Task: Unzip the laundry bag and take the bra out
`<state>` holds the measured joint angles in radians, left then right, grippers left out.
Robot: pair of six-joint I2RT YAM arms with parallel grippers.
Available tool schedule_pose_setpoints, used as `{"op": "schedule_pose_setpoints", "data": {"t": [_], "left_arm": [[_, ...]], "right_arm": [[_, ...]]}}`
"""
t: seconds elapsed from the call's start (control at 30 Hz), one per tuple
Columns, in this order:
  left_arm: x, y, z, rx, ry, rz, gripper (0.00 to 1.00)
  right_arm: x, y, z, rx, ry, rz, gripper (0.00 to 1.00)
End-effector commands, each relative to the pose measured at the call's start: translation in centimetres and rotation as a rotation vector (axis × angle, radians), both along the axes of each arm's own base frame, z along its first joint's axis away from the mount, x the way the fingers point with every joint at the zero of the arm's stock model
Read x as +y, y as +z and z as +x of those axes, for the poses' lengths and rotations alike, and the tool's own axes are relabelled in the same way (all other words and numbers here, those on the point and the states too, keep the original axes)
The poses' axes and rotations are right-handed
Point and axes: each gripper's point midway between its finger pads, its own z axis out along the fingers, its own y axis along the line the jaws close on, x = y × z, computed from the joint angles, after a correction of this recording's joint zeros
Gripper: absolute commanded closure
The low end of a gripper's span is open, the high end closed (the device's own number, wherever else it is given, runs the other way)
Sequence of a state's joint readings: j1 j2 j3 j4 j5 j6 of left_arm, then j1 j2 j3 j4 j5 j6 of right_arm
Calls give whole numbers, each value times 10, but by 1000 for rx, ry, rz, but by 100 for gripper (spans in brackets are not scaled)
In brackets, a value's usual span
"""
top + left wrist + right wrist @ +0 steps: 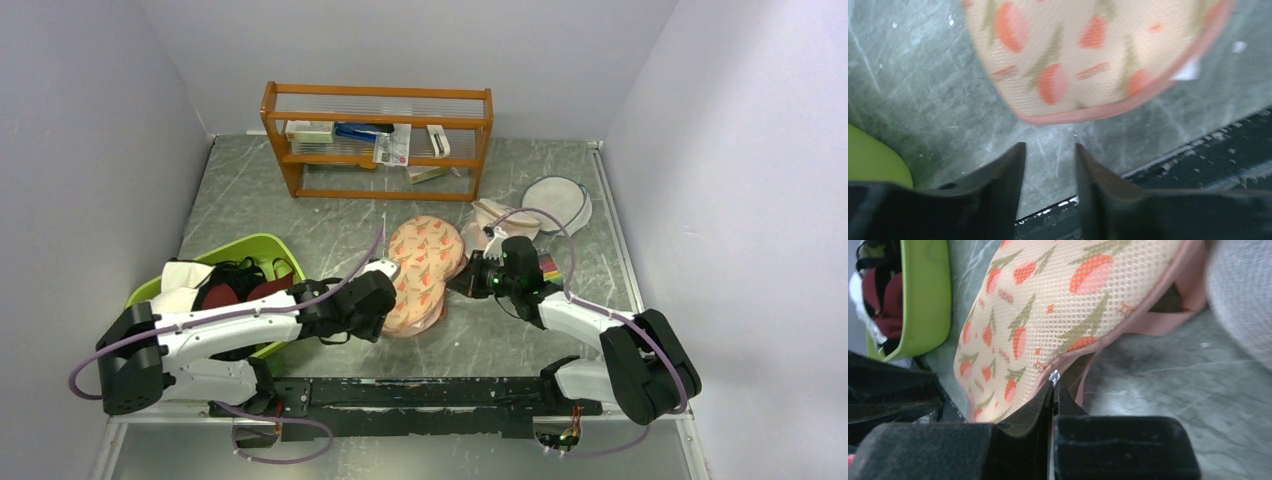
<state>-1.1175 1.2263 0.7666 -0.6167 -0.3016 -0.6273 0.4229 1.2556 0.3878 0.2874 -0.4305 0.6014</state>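
Note:
The laundry bag (425, 272), peach-pink with orange-red flowers, lies flat in the middle of the table. Its zip seam gapes partly open along the right side (1168, 302). My right gripper (1053, 385) is shut on the small silver zipper pull (1054, 375) at the bag's edge; the top view shows this gripper (462, 283) just right of the bag. My left gripper (1049, 146) stands open with nothing between its fingers, a short way from the bag's rounded near edge (1083, 116); from above it sits at the bag's left side (390, 300). The bra is in the green basket.
A green basket (262, 245) at the left holds a dark maroon bra and white cloths. A wooden shelf (378, 140) stands at the back. A round white mesh disc (557, 203) and a white mesh bag (497, 218) lie at the back right. A black rail (420, 392) runs along the near edge.

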Motion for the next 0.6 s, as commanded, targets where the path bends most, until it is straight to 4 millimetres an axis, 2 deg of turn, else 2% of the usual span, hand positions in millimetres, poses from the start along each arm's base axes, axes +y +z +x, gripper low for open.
{"op": "schedule_pose_setpoints", "data": {"t": [0.0,0.13,0.23,0.43,0.57], "left_arm": [[-39,50,-2,-18,-104,-188,42],[-73,79,-1,-28,-181,-297,31],[-88,83,6,-60,-202,-286,28],[-90,56,26,-98,-177,-139,29],[-81,31,34,-101,-132,-42,32]], "right_arm": [[24,14,-22,-16,117,99,100],[42,22,-41,-19,174,134,100],[55,29,-52,-27,200,152,100],[71,36,-65,-34,227,183,100],[76,30,-68,-21,238,167,100]]}}
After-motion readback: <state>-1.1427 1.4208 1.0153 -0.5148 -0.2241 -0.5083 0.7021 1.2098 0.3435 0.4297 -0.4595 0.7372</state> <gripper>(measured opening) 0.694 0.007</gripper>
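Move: The left hand, just clear of the laundry bag, has the zip pull about 17 cm to its right and 11 cm ahead, roughly level with it; the bag's middle lies some 10 cm right, 13 cm ahead and about 4 cm lower. The right hand already holds that pull, with the bag's near end around 10 cm back and 10 cm to its left, a little lower, and the mesh bag some 13 cm ahead and 11 cm right. The empty left hand arcs about 8 cm up and over to its right above the near part of the bag, spreading its fingers wider, then sinks some 3 cm towards the zip edge beside the pull, its wrist turned about 10 degrees clockwise. To meet it, the right hand keeps the zip pull pinched in its shut fingers and carries it back and left about 7 cm each way, lifting slightly and swinging roughly 15 degrees counter-clockwise. ##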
